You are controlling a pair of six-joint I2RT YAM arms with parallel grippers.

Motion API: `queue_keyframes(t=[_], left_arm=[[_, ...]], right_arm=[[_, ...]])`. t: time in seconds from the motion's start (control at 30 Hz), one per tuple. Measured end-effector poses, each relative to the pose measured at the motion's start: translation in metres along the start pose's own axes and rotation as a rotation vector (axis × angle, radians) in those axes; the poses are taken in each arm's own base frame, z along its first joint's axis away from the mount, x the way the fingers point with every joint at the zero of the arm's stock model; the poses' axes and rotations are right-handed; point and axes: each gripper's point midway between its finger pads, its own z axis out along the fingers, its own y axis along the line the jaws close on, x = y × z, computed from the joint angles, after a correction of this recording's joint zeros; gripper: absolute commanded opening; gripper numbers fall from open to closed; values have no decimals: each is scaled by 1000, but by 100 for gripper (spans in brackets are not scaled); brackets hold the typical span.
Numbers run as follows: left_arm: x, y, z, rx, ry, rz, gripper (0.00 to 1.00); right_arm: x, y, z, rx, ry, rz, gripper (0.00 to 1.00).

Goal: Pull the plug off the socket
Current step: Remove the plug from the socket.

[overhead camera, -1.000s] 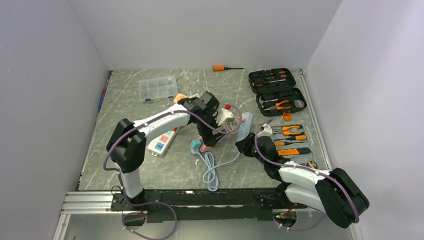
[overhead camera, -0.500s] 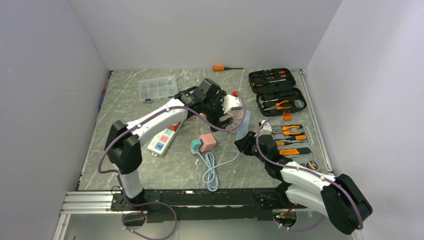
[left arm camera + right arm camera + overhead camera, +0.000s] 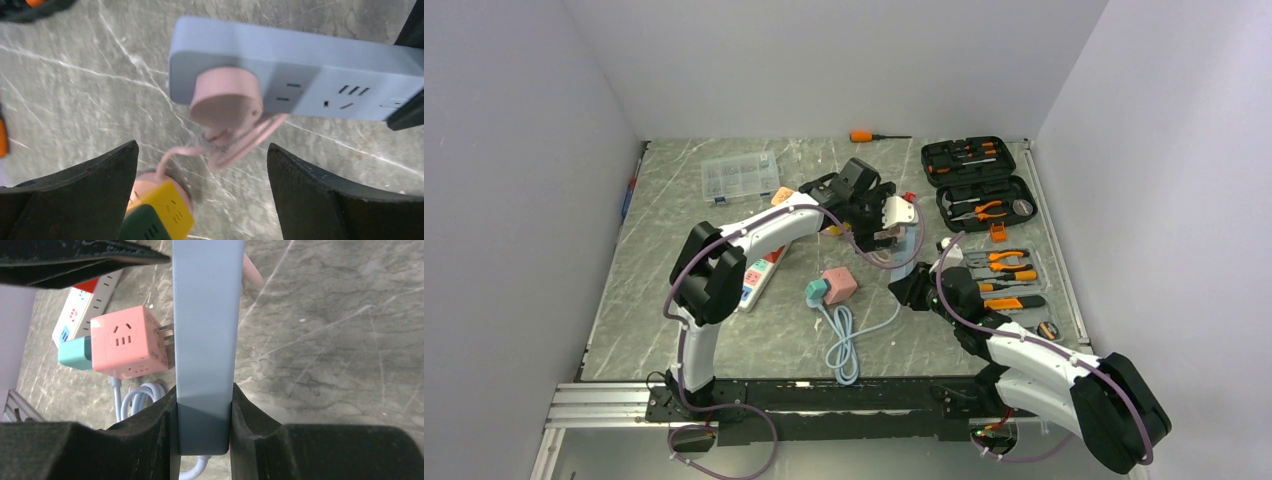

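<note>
The socket is a pale blue power strip (image 3: 320,60) held up off the table. A round pink plug (image 3: 226,96) sits in its end outlet, and a looped pink cable (image 3: 245,142) runs down from it to a pink, yellow and green cube (image 3: 162,210). My left gripper (image 3: 202,147) hangs open above the plug, touching nothing. In the top view the left gripper (image 3: 889,232) covers the far end of the strip (image 3: 915,250). My right gripper (image 3: 204,415) is shut on the strip's near end (image 3: 207,315), and the top view shows the right gripper (image 3: 908,290) low over the table.
A pink cube socket (image 3: 838,284) with bare prongs lies left of the strip, joined to a teal plug (image 3: 815,292) and a coiled blue cable (image 3: 844,345). A white power strip (image 3: 754,280), a clear organiser box (image 3: 740,178), an open tool case (image 3: 979,182) and a tool tray (image 3: 1009,285) lie around.
My left arm has lifted away from the pink cube socket and swung back and right to above the strip's far end. The cube stays on the table. The right arm has barely moved.
</note>
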Motion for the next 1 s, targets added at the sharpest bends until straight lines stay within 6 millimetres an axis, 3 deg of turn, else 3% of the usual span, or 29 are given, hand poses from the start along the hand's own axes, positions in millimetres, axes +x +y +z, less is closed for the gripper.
queue_keyframes(t=[0.1, 0.33, 0.63, 0.83, 0.93, 1.0], left_arm=[[-5, 6, 0, -2, -34, 64, 97], [-8, -5, -4, 102, -77, 160, 87], [-11, 3, -9, 160, -76, 187, 68], [-1, -7, -7, 213, -53, 162, 40], [2, -11, -9, 230, -44, 158, 18], [4, -12, -9, 236, -40, 158, 12]], right_arm=[[0, 6, 0, -25, 13, -7, 0], [-1, 12, 1, -54, 22, -27, 0], [-5, 25, -6, -126, 15, -86, 0], [-7, 27, -8, -134, 15, -114, 0], [-10, 26, -10, -127, 4, -129, 0], [-10, 24, -11, -118, 2, -141, 0]])
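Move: The pink plug sits on the left face of the pale-blue socket strip, near its far end. From my left hand it is about 3 cm to the right, 4 cm below and 1 cm back. The yellow block stands some 11 cm left, 1 cm ahead and 9 cm below. From my right hand, still gripping the strip's near end, the plug is about 12 cm ahead, 1 cm left and 2 cm up; the pink cube is roughly 12 cm left, 1 cm ahead and 5 cm below. With my right hand I keep my grip on the socket, raise it about 2.5 cm and swing it slightly left, its far end tipping up so the plug comes to my left fingers. My left hand shifts only a little, rising briefly, sinking again and ending slightly back; it turns some 15 degrees clockwise and closes from wide open to pinch the plug at its cord end. ##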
